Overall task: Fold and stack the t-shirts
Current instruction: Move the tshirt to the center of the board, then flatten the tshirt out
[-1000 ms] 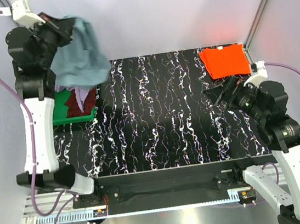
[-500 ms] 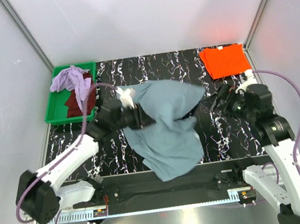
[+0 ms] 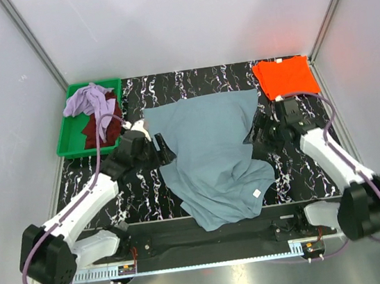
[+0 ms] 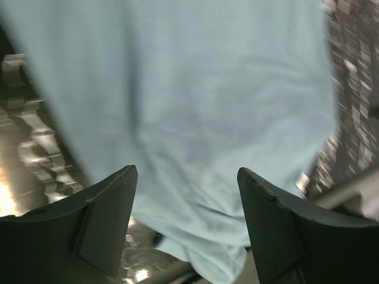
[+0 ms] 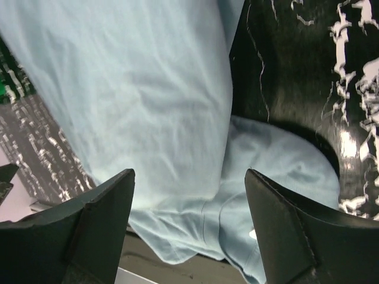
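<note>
The blue-grey t-shirt (image 3: 209, 153) lies spread over the middle of the black marbled table (image 3: 190, 86), its lower end bunched at the near edge. My left gripper (image 3: 164, 149) sits at the shirt's left edge. In the left wrist view it (image 4: 186, 198) is open, with the blue-grey cloth (image 4: 189, 89) past the fingers and nothing between them. My right gripper (image 3: 260, 137) is at the shirt's right edge. It (image 5: 189, 204) is open above the cloth (image 5: 148, 89). A folded orange t-shirt (image 3: 285, 77) lies at the back right corner.
A green tray (image 3: 65, 148) at the back left holds a lavender t-shirt (image 3: 86, 99) and a dark maroon one (image 3: 94, 130), both crumpled. White walls close in the table on three sides.
The left arm swung the blue-grey t-shirt from above the tray down onto the table's middle and let it go. The right arm moved in to the shirt's right edge.
</note>
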Controlling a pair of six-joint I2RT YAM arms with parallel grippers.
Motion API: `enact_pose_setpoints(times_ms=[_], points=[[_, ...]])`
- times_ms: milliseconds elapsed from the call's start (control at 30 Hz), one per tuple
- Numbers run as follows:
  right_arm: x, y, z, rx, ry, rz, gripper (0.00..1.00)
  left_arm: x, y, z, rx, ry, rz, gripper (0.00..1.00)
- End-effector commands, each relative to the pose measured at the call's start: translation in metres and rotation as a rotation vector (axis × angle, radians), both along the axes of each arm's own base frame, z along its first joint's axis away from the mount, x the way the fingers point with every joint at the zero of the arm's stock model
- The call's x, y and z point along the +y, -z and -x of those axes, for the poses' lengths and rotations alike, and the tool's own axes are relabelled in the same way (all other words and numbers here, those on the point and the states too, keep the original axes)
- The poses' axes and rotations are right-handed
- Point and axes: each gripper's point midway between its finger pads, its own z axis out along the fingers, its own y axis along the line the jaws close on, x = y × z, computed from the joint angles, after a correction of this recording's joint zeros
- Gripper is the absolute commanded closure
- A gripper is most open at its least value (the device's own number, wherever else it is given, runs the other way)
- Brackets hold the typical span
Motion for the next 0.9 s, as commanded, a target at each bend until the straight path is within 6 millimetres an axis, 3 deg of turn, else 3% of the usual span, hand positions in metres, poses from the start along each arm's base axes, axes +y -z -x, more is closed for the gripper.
enact_pose_setpoints(times_ms=[0, 133, 233, 467, 600, 700, 733, 867], points=[[0.004, -0.003, -0.031, -0.041, -0.02, 0.03, 0.18, 0.035, 0.017, -0.008, 0.042, -0.131, -0.113, 0.27], [-0.009, 0.041, -0.026, 0.068, -0.02, 0.129, 0.19, 0.049, 0.044, 0.01, 0.073, -0.153, -0.146, 0.27], [0.004, 0.063, -0.023, 0.107, -0.059, 0.079, 0.22, 0.045, 0.064, 0.019, 0.116, -0.132, -0.123, 0.26], [0.014, 0.087, -0.02, 0.139, -0.086, 0.1, 0.24, 0.035, 0.091, 0.022, 0.184, -0.104, -0.126, 0.29], [0.016, 0.079, -0.02, 0.103, -0.09, 0.085, 0.25, 0.016, 0.086, 0.01, 0.158, -0.062, -0.059, 0.45], [0.014, 0.068, -0.025, 0.068, -0.095, 0.101, 0.25, 0.002, 0.079, -0.005, 0.149, -0.044, -0.033, 0.65], [0.014, 0.061, -0.032, 0.047, -0.1, 0.108, 0.27, 0.0, 0.077, -0.009, 0.151, -0.039, -0.034, 0.76], [0.01, 0.055, -0.048, 0.018, -0.119, 0.164, 0.42, -0.007, 0.069, -0.019, 0.141, -0.024, -0.034, 0.96]])
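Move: The blue t-shirt's left edge is almost under the left hand, about 11 cm down, 1 cm back and 2 cm left. Its right edge is about 9 cm below the right hand, 1 cm ahead and 1 cm left. The green bin stands some 21 cm ahead and 24 cm left of the left hand; the orange shirt is about 22 cm ahead and 13 cm right of the right hand. Both hands sink some 9–10 cm to the blue shirt's edges; left pinches shut, right starts closing, rising slightly. ##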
